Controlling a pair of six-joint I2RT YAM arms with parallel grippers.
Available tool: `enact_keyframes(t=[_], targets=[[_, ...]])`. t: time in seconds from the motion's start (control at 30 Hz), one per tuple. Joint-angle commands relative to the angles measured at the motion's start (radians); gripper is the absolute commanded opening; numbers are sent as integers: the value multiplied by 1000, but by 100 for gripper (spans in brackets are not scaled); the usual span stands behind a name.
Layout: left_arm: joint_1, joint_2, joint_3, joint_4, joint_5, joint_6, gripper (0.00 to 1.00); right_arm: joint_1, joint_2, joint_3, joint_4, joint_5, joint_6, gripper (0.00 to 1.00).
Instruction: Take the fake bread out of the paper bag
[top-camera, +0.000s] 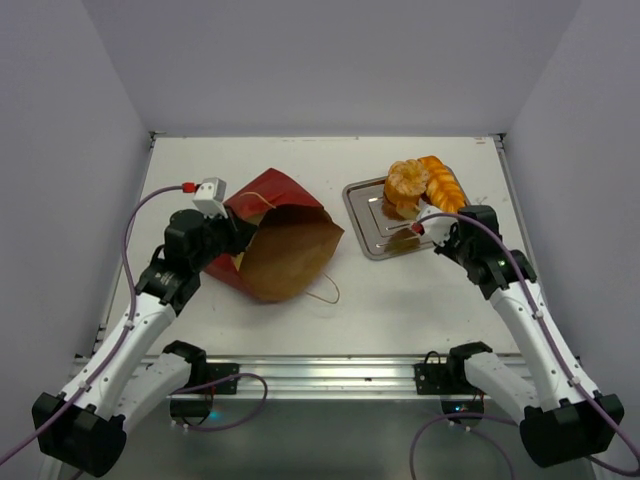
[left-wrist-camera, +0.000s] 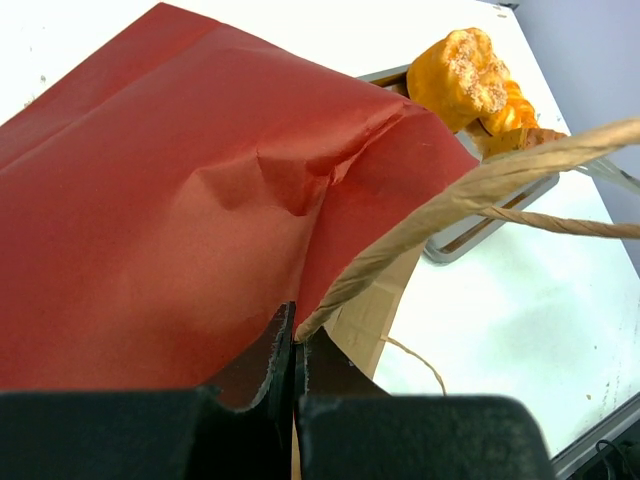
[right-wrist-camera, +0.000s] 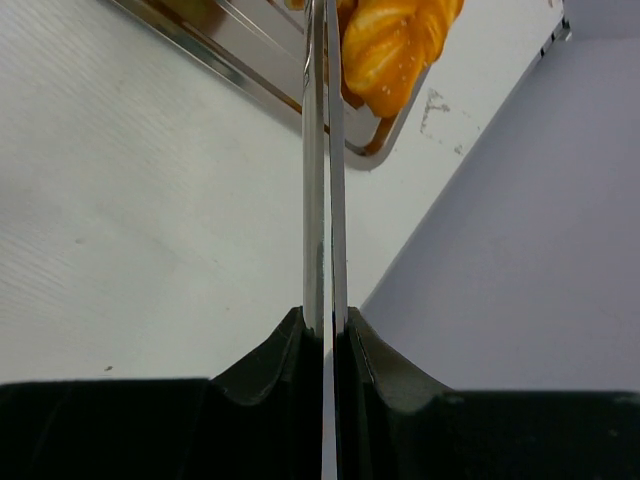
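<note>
The paper bag (top-camera: 285, 245) lies on its side left of centre, dark red outside and brown inside, its mouth facing the near right. My left gripper (top-camera: 237, 240) is shut on the bag's left rim, where a string handle (left-wrist-camera: 450, 195) runs in between the fingers (left-wrist-camera: 270, 345). The red paper (left-wrist-camera: 180, 200) fills most of the left wrist view. Fake bread, a round bun (top-camera: 407, 183) and a braided loaf (top-camera: 443, 182), lies piled on a metal tray (top-camera: 365, 205). My right gripper (top-camera: 428, 228) is shut on a pair of metal tongs above the tray's near right rim (right-wrist-camera: 325, 150). The loaf (right-wrist-camera: 395, 45) shows just beyond that rim.
A second string handle (top-camera: 325, 295) trails on the white table in front of the bag. Grey walls close the table on the left, back and right. A metal rail (top-camera: 320, 365) runs along the near edge between the arm bases.
</note>
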Motion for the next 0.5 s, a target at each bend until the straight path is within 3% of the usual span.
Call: enact_keyframes(t=[0.0, 0.3, 0.47], targets=[[-2, -29, 19, 0, 34, 19, 0, -74, 16, -32, 113, 20, -86, 6], [-2, -41, 11, 1, 48, 16, 0, -161, 115, -155, 368, 58, -166, 6], [-2, -50, 10, -5, 49, 19, 0, -163, 83, -197, 356, 22, -174, 8]])
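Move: The right hand holds the tongs with the bread slice at their far end; the tray's middle lies about 15 cm ahead, 7 cm left and 17 cm below. On the tray, the round bread is some 18 cm ahead and 9 cm left of the hand, and the braided loaf 20 cm ahead, about in line. From the left hand, the tray is roughly 13 cm ahead, 37 cm right and 20 cm below. Right hand, tongs still gripped, swings 5 cm right while sinking 4 cm and easing forward, lowering the slice towards the tray. ##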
